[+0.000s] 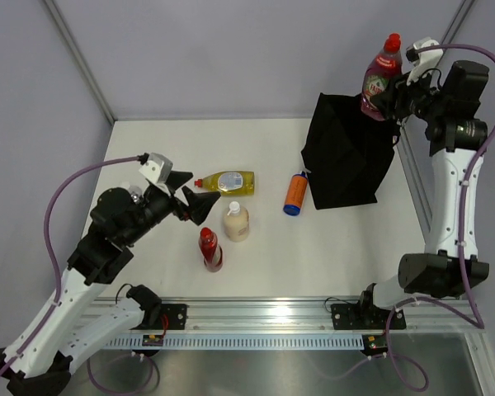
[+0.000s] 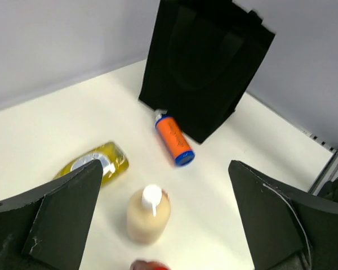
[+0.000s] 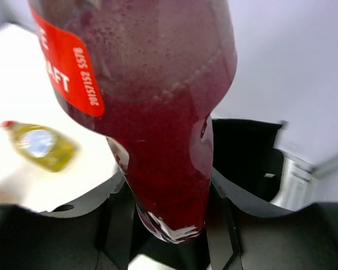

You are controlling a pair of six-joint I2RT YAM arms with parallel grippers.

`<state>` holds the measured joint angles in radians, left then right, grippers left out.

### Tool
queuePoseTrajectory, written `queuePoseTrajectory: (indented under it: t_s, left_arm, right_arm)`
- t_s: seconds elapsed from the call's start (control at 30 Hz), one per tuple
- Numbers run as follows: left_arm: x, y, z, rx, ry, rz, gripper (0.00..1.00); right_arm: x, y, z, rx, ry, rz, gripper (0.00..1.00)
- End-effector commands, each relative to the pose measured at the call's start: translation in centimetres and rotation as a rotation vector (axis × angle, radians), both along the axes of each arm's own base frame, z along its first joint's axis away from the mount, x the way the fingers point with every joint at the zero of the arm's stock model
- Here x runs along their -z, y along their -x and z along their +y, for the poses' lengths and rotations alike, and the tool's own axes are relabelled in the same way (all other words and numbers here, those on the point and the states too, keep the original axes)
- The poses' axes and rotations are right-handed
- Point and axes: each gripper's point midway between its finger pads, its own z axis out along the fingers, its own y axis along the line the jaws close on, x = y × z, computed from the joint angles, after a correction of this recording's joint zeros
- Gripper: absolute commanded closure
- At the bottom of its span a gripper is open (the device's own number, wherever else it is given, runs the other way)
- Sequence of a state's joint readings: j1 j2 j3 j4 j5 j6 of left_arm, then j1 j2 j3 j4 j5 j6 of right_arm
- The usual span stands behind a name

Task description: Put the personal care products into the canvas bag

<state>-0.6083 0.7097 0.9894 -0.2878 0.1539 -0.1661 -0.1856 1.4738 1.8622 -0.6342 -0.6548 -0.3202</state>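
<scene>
My right gripper (image 1: 389, 97) is shut on a large dark red bottle (image 1: 382, 74) and holds it upright in the air above the open top of the black canvas bag (image 1: 346, 157). In the right wrist view the bottle (image 3: 158, 112) fills the space between the fingers of the gripper (image 3: 168, 197), with the bag's mouth (image 3: 245, 154) behind it. My left gripper (image 1: 188, 198) hangs open and empty over the table. Between its fingers (image 2: 62, 214) I see the upright cream bottle (image 2: 148, 216). The yellow bottle (image 1: 228, 181), orange bottle (image 1: 295, 193) and small red bottle (image 1: 210, 250) lie around it.
The bag stands at the table's back right, close to the right-hand frame rail (image 1: 417, 190). The orange bottle (image 2: 174, 139) lies just to the left of the bag (image 2: 205, 62). Grey walls close off the back and sides.
</scene>
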Motion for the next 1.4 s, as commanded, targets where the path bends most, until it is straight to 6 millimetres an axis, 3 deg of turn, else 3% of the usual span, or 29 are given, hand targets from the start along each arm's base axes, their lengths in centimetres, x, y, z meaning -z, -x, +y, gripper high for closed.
queuePoseTrajectory:
  t_s: [0.0,0.17,0.2,0.3,0.5,0.57,0.67,0.83,0.87,0.9,0.97,1.0,1.03,1.13,1.23,1.33,1.37]
  left_arm:
    - [2.6,1.0,2.7,-0.100,-0.004,0.041,0.01]
    - [4.6,3.1,5.0,-0.155,0.042,0.070,0.01]
    - [5.3,3.3,5.1,-0.154,0.044,0.085,0.01]
    - [6.5,3.6,6.1,-0.200,0.063,0.115,0.01]
    - [7.7,3.9,6.4,-0.216,0.085,0.147,0.01]
    - [7.8,4.0,6.4,-0.216,0.090,0.152,0.01]
    - [8.1,4.2,6.5,-0.214,0.095,0.160,0.01]
    - [9.1,4.7,6.9,-0.227,0.112,0.199,0.01]
    - [9.2,4.8,7.0,-0.235,0.121,0.205,0.01]
    - [9.8,4.9,7.1,-0.243,0.119,0.223,0.01]
    - [10.3,4.7,7.5,-0.280,0.144,0.260,0.01]
    - [10.8,4.8,7.7,-0.292,0.140,0.286,0.01]
    - [11.0,4.9,7.9,-0.308,0.150,0.306,0.01]
    - [11.8,5.1,8.2,-0.334,0.149,0.351,0.01]
    - [12.0,5.5,7.9,-0.306,0.144,0.369,0.01]
    - [11.5,6.2,7.0,-0.239,0.142,0.364,0.01]
    - [11.2,6.4,6.8,-0.220,0.144,0.356,0.01]
  right_arm:
    - [-0.7,-4.7,-4.3,0.169,0.117,-0.081,1.00]
    - [2.2,-8.0,-5.6,0.174,0.184,-0.058,1.00]
    - [3.8,-8.5,-5.7,0.149,0.214,-0.029,1.00]
    - [7.4,-8.7,-4.9,0.050,0.255,0.050,1.00]
    - [13.9,-6.9,-2.0,-0.159,0.311,0.217,1.00]
    - [16.1,-7.0,-2.5,-0.135,0.354,0.275,1.00]
    - [18.3,-7.5,-3.5,-0.086,0.386,0.311,0.93]
    - [19.7,-7.9,-4.8,-0.055,0.500,0.267,0.82]
    - [19.6,-8.1,-5.7,-0.018,0.528,0.289,0.82]
    - [21.0,-8.4,-6.0,-0.013,0.519,0.346,0.78]
    - [21.7,-8.2,-6.3,-0.016,0.513,0.435,0.70]
    - [21.7,-8.0,-6.2,-0.027,0.509,0.454,0.64]
    - [21.8,-7.8,-6.1,-0.034,0.507,0.466,0.41]
    - [21.2,-7.0,-5.7,-0.043,0.488,0.465,0.01]
    - [17.4,-6.2,-4.6,-0.036,0.410,0.410,0.01]
    - [9.3,-5.6,-3.6,0.006,0.315,0.264,0.00]
    - [7.5,-4.7,-2.9,0.013,0.268,0.251,0.01]
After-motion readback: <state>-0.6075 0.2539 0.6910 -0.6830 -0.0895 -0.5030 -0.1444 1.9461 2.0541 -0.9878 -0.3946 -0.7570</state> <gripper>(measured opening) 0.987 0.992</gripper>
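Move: The red dish-soap bottle already held in the right hand is meant for the black bag, whose middle lies about 6 cm ahead of that hand, 3 cm to its right and some 29 cm below; the orange bottle is 2 cm back, 16 cm left and 40 cm down. Almost beneath the empty left hand, some 27 cm down and 2 cm back, stands the other red bottle. The cream pump bottle is 7 cm ahead and 7 cm right of that hand, the yellow bottle 22 cm ahead and 3 cm right. The held red bottle is carried down into the bag by the right hand, about 27 cm lower with a smaller reach forward and slightly right, the fingers tipping down some 30 degrees; there they open wide, let go, and the hand starts back up. The left hand, already open, sinks about 12 cm while drawing left and back, tilting down towards the standing red bottle. ##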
